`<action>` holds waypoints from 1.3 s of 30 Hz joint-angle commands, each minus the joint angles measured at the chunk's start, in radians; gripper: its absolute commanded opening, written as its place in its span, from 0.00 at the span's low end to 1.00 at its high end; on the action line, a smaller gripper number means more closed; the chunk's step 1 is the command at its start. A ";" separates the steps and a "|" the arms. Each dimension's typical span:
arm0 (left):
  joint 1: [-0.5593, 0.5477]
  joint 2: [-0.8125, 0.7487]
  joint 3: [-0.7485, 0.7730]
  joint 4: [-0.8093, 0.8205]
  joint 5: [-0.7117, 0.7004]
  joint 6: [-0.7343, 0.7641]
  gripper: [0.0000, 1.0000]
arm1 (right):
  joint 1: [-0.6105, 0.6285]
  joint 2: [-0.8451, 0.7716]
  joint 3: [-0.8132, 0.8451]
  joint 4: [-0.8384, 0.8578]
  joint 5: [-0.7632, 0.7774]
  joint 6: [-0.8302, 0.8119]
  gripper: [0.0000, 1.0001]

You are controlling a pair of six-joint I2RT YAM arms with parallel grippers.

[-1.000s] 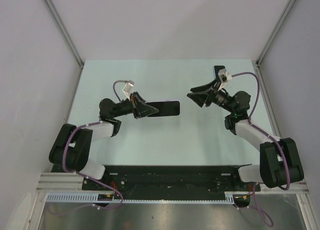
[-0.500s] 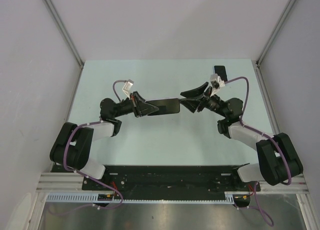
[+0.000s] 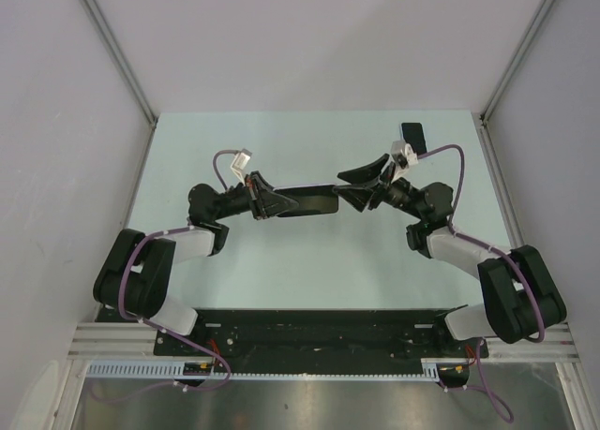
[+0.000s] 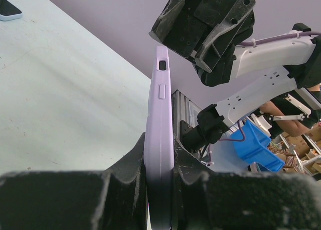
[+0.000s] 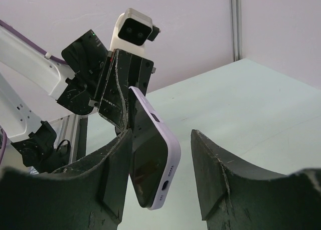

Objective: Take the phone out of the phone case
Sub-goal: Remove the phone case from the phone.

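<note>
The phone (image 3: 309,200) sits in a lilac phone case (image 4: 159,104) and hangs in the air over the middle of the table. My left gripper (image 3: 272,203) is shut on its left end, jaws pressed on both flat faces (image 4: 159,160). In the right wrist view the dark screen (image 5: 148,162) and the case's lilac rim (image 5: 170,145) lie between the jaws of my right gripper (image 5: 161,140). That gripper (image 3: 352,186) is open around the phone's free end: one finger close against the screen side, a clear gap to the other.
A second dark phone (image 3: 412,133) lies flat at the back right of the pale green table (image 3: 281,261), also visible as a dark phone (image 4: 7,9) in the left wrist view. Grey walls close in both sides. A blue bin (image 4: 253,145) sits beyond the table.
My right gripper has swung left from the back right and now straddles the phone's free end. The left gripper has kept its hold, barely shifting.
</note>
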 commanded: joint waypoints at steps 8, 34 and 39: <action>-0.017 -0.057 0.034 0.367 -0.003 -0.039 0.01 | 0.007 0.030 -0.002 0.058 -0.022 -0.001 0.53; -0.027 -0.072 0.031 0.387 0.026 -0.036 0.00 | -0.011 0.081 -0.004 0.213 -0.051 0.233 0.24; -0.031 -0.090 0.034 0.391 0.043 -0.036 0.00 | -0.032 0.100 -0.002 0.248 -0.041 0.304 0.20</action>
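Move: My left hand still clamps the left end of the phone case, its middle some 5 cm to the right of that hand, about level with it and a touch higher. From my right hand the case's middle is about 9 cm left, 2 cm back and 3 cm below; its free right end is just at the open fingertips. The left gripper is roughly 14 cm to the left of my right hand, 3 cm back and 4 cm lower. I lower my right hand only about 1.5 cm onto the free right end of the phone case, tipping the fingers some 10 degrees, and close them steadily until they pinch its upper corner between the fingertips. My left hand keeps its grip and eases back about 1.5 cm. ##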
